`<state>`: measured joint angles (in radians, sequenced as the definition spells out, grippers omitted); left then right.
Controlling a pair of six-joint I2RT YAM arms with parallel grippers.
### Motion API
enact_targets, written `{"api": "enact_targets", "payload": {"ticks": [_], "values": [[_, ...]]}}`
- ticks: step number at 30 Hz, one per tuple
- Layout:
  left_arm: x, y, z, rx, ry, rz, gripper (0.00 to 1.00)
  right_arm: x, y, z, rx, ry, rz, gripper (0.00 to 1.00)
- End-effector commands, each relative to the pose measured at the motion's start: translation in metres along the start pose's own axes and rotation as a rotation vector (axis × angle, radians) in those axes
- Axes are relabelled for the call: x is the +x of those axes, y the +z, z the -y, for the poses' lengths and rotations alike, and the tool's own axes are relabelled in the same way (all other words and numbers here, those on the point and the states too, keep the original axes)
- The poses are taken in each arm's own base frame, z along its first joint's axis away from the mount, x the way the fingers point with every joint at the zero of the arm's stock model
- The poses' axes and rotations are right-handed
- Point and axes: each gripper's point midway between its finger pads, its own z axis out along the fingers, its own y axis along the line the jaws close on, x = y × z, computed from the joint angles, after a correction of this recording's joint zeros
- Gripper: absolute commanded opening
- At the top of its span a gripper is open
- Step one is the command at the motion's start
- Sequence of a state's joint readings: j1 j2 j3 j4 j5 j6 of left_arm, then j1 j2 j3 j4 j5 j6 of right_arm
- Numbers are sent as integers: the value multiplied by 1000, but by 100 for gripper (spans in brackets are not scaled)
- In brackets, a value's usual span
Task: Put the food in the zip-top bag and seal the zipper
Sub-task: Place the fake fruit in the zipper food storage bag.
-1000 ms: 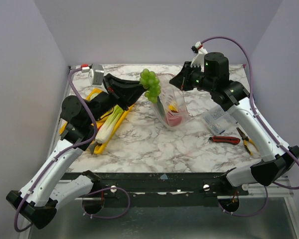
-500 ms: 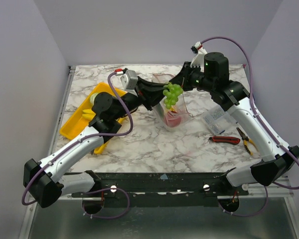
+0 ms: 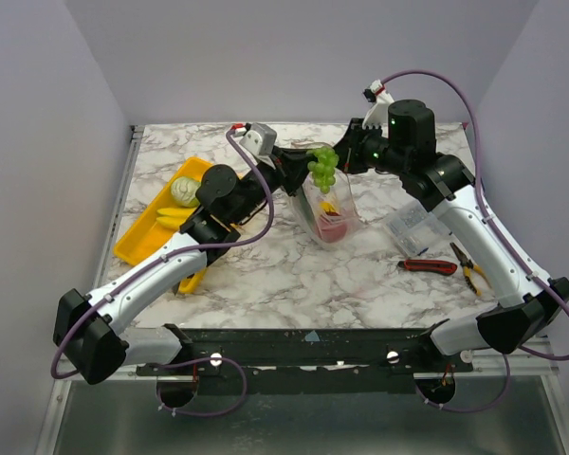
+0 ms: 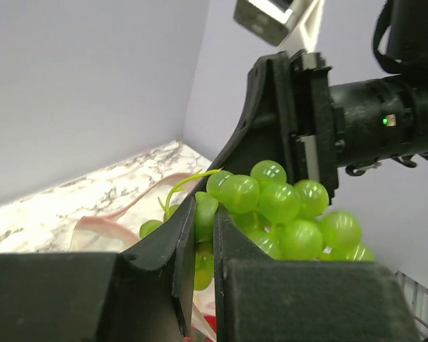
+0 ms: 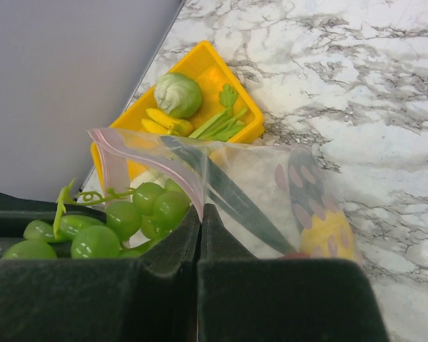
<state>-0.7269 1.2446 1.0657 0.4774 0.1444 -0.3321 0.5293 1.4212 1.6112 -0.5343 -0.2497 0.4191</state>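
Observation:
My left gripper (image 3: pixel 305 171) (image 4: pixel 205 214) is shut on a bunch of green grapes (image 3: pixel 322 167) (image 4: pixel 285 214) (image 5: pixel 128 221), held just above the mouth of the zip-top bag (image 3: pixel 334 216) (image 5: pixel 271 185). The bag stands upright at mid-table. My right gripper (image 3: pixel 347 157) (image 5: pixel 201 210) is shut on its rim at the pink zipper (image 5: pixel 150 153) and holds the mouth up and open. A red piece (image 3: pixel 332 228) and a yellow piece (image 3: pixel 330 206) (image 5: pixel 324 235) lie inside the bag.
A yellow tray (image 3: pixel 137 242) (image 5: pixel 207 60) at the left holds a round pale green piece (image 3: pixel 184 191) (image 5: pixel 178 95), yellow pieces (image 5: pixel 164 121) and green stalks (image 5: pixel 221 122). A packet of grey bits (image 3: pixel 410 227), a red-handled tool (image 3: pixel 429 266) and pliers (image 3: pixel 469 270) lie at the right.
My left arm has swung right from above the tray, carrying the grapes to the bag's mouth. The right arm and the bag have stayed in place.

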Motion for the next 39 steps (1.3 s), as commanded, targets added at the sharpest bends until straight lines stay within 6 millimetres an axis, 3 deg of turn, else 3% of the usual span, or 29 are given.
{"api": "enact_targets", "payload": {"ticks": [1,11,13,16,22,27,30,32,33,39], "values": [[6,-5,-18,-124,-61,-31,0,-10,-4,-13,-41,1,18,1],[38,-15,-40,-344,-226,-260,1,-9,-3,-12,-38,7,13,1],[47,-24,-47,-442,-286,-339,9,-8,-2,-11,-36,6,10,1],[54,-25,-41,-452,-344,-415,11,-8,-2,-12,-37,9,13,1],[72,-26,-31,-446,-438,-510,5,-10,-3,-12,-35,6,18,1],[77,-27,-28,-407,-398,-561,3,-10,-4,-11,-29,5,17,1],[72,-29,-31,-414,-388,-579,16,-10,-4,-12,-29,5,15,1],[69,-30,-33,-417,-406,-581,39,-11,-5,-12,-27,3,20,1],[67,-31,-35,-422,-420,-578,46,-12,-4,-11,-25,3,21,1],[58,-27,-27,-373,-471,-584,63,-10,-1,-9,-21,3,13,1]]}}
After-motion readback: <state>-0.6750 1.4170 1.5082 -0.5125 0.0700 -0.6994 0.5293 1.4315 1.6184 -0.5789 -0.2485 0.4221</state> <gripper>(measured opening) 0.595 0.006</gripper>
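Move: The left hand, grapes already pinched, is above the zipper bag's open mouth, whose middle lies about 9 cm below and 2 cm to its right, level fore and aft. The right gripper, holding the rim, is some 8 cm to the left hand's right and 5 cm lower; the red fruit in the bag lies roughly 13 cm back, 6 cm right and 22 cm down. From the right hand the mouth's middle is about 6 cm left, 4 cm down, level fore and aft. Tipping some 45 degrees down, the left hand sinks about 9 cm into the bag's mouth and releases the grapes. ##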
